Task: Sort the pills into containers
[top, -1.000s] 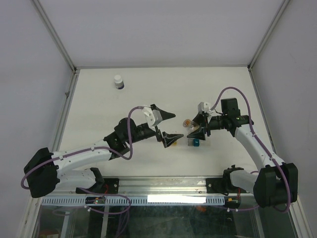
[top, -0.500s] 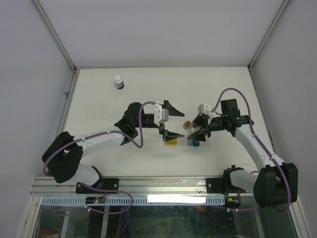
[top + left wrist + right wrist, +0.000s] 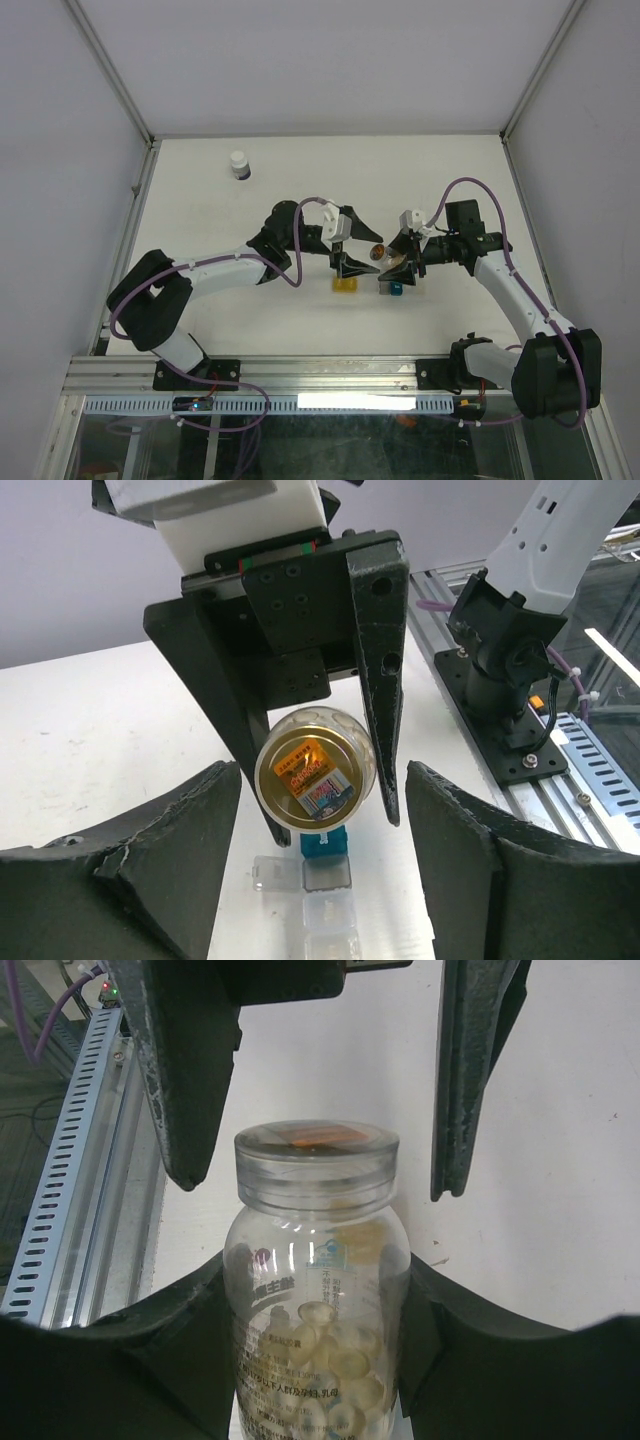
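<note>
My right gripper [image 3: 398,256] is shut on a clear pill bottle [image 3: 379,250] and holds it level above the table, its gold-labelled cap [image 3: 315,773] pointing left. Pale yellow pills [image 3: 330,1360] lie inside the bottle [image 3: 315,1290], between my right gripper's [image 3: 315,1280] pads. My left gripper [image 3: 370,252] is open, one finger on each side of the cap with a gap on both sides, as its fingers [image 3: 185,1080] show in the right wrist view. The yellow container [image 3: 344,284] sits on the table under the left gripper. The teal container [image 3: 325,842], joined to clear sections [image 3: 328,912], lies below the bottle.
A white bottle with a dark band [image 3: 239,164] stands at the far left of the white table [image 3: 440,180]. A small clear lid [image 3: 268,873] lies beside the teal compartment. Frame rails [image 3: 125,240] run along both table sides, and a metal rail [image 3: 330,372] along the near edge.
The left arm has swung right, bringing its gripper from over the yellow container to the bottle's cap, with its jaws narrowing. The right arm and bottle have stayed still.
</note>
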Tool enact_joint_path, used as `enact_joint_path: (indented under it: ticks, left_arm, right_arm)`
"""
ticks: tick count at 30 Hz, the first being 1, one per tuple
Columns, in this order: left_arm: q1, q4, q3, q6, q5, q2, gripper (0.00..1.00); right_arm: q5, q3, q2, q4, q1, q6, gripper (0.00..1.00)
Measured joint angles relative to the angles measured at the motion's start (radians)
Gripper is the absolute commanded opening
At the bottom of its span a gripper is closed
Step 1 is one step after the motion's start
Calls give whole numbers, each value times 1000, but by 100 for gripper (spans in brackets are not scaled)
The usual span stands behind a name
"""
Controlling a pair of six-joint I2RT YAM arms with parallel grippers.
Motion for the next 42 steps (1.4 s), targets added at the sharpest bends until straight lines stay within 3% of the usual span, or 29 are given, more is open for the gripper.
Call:
enact_joint_path:
  ticks: [20,26,32,38,42]
  left_arm:
    - [-2,64,12,-54,6,36,56]
    - [-5,68,20,-61,6,36,39]
    - [-11,72,21,-81,0,36,0]
    - [-27,84,-9,-135,-70,18,0]
    - [-55,90,-56,-250,-206,-26,0]
  right_arm:
    - [-4,0,0,-7,0,-2,0]
    - [-4,0,0,-9,0,-2,0]
    - [-7,0,0,-17,-1,-4,0]
    - [-7,0,0,-25,-1,3,0]
    - [-16,0,0,-27,1,37,0]
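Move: The bottle's cap is almost between my left fingertips, about 1 cm farther to the right and close to level with them. From my right hand, which holds the bottle's body, the cap lies roughly 4 cm left. On the table, some 20 cm below my left hand, the yellow container is about 2 cm ahead and 6 cm left, and the teal container 2 cm ahead and 6 cm right. I close my already part-shut left fingers round the cap, easing the hand about 1 cm to the right and slightly up, until they pinch it and stop, with the grip effort rising. Then I begin to twist, rolling the left wrist some 15 degrees so that its upper side goes forward, while my right hand keeps its hold on the bottle. ##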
